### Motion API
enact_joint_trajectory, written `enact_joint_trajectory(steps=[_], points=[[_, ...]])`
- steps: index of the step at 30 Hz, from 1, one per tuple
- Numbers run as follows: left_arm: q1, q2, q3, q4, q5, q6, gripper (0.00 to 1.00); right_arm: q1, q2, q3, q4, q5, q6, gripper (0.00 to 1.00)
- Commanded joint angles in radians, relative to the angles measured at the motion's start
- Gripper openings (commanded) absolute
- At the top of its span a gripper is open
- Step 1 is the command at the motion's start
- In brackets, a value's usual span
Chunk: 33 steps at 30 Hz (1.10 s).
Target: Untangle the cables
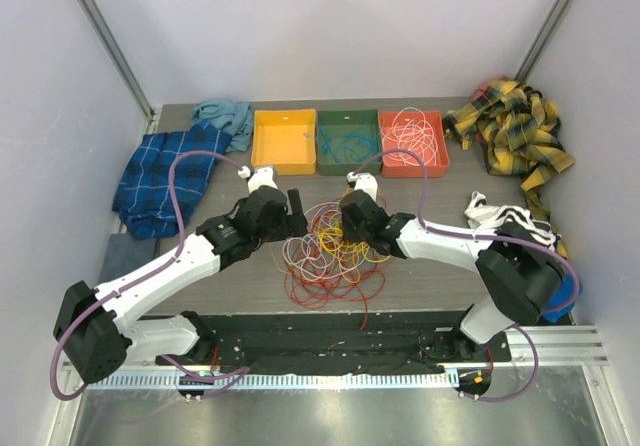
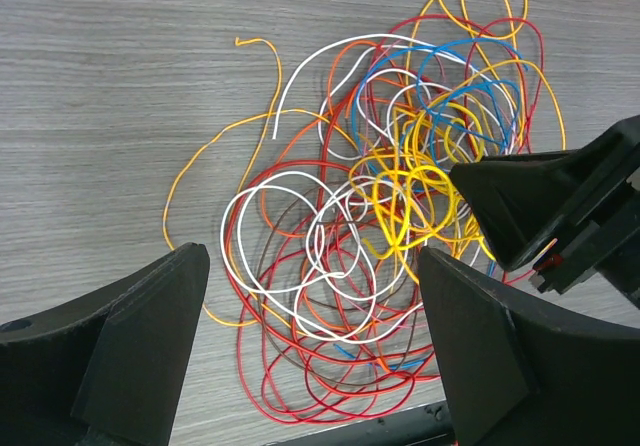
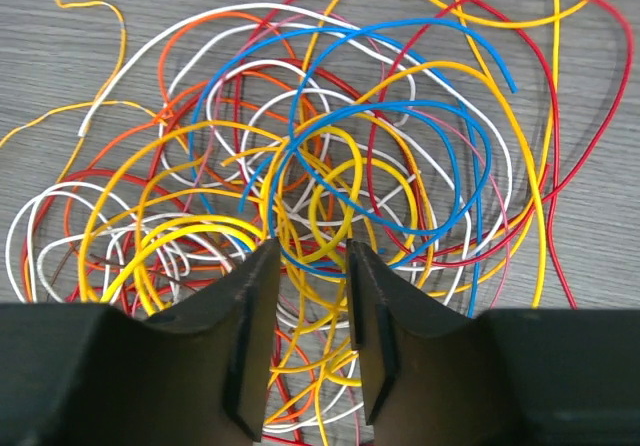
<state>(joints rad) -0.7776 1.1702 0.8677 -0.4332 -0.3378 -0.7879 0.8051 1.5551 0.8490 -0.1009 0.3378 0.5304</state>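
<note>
The cables (image 1: pixel 330 251) lie in one tangled heap of red, orange, yellow, white and blue loops on the table between the two arms. My left gripper (image 1: pixel 298 216) hovers over the heap's left side. In its wrist view the left gripper (image 2: pixel 310 296) stands wide open above white and red loops (image 2: pixel 300 266), holding nothing. My right gripper (image 1: pixel 338 228) is over the heap's upper middle. The right gripper (image 3: pixel 312 256) has its jaws narrowed but apart, with yellow cables (image 3: pixel 330 196) and a blue cable (image 3: pixel 400 116) running under and through the gap. The right gripper's finger (image 2: pixel 530 201) shows in the left wrist view.
Three bins stand at the back: an orange bin (image 1: pixel 285 158), a green bin (image 1: pixel 347 168) holding blue cables, and a red bin (image 1: pixel 413 170) holding white cables. Cloths lie around: blue plaid (image 1: pixel 160 181), teal (image 1: pixel 225 116), yellow plaid (image 1: pixel 515 131), striped (image 1: pixel 500 216). A black rail (image 1: pixel 330 331) runs along the near edge.
</note>
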Motion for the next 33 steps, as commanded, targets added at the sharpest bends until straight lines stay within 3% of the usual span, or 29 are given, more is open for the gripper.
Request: enact_joint_trajectory(steps=[1, 17, 29, 32, 33], points=[[0.003, -0.044, -0.013, 0.016, 0.010, -0.033, 0.90, 0.013, -0.058, 0.030, 0.014, 0.108, 0.011, 0.42], [0.003, -0.064, -0.067, 0.040, 0.048, -0.051, 0.89, 0.012, -0.168, 0.002, -0.046, 0.326, -0.064, 0.43], [0.004, -0.067, -0.070, 0.031, 0.059, -0.056, 0.89, -0.004, -0.007, 0.055, -0.115, 0.386, -0.060, 0.41], [0.003, -0.070, -0.076, 0.028, 0.056, -0.056, 0.89, -0.014, 0.011, 0.055, -0.117, 0.383, -0.053, 0.37], [0.003, -0.072, -0.075, 0.027, 0.054, -0.056, 0.89, -0.017, 0.008, 0.055, -0.117, 0.385, -0.052, 0.28]])
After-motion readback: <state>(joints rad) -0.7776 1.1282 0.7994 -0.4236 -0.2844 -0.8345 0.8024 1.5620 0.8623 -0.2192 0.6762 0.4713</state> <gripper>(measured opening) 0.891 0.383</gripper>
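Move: The right hand, low over the tangle, goes for the cable strands at its right edge, about 7 cm to its right, 2 cm ahead and 2 cm below. The blue coil lies about 3 cm ahead and 2 cm right, the yellow knot 3 cm left and level, the white coil 10 cm left and 5 cm back. From the left hand those strands lie some 18 cm right, 1 cm ahead and 11 cm below. The right hand arcs some 6 cm right, rising about 5 cm then sinking onto the tangle's right-edge strands, fingers part-open. ##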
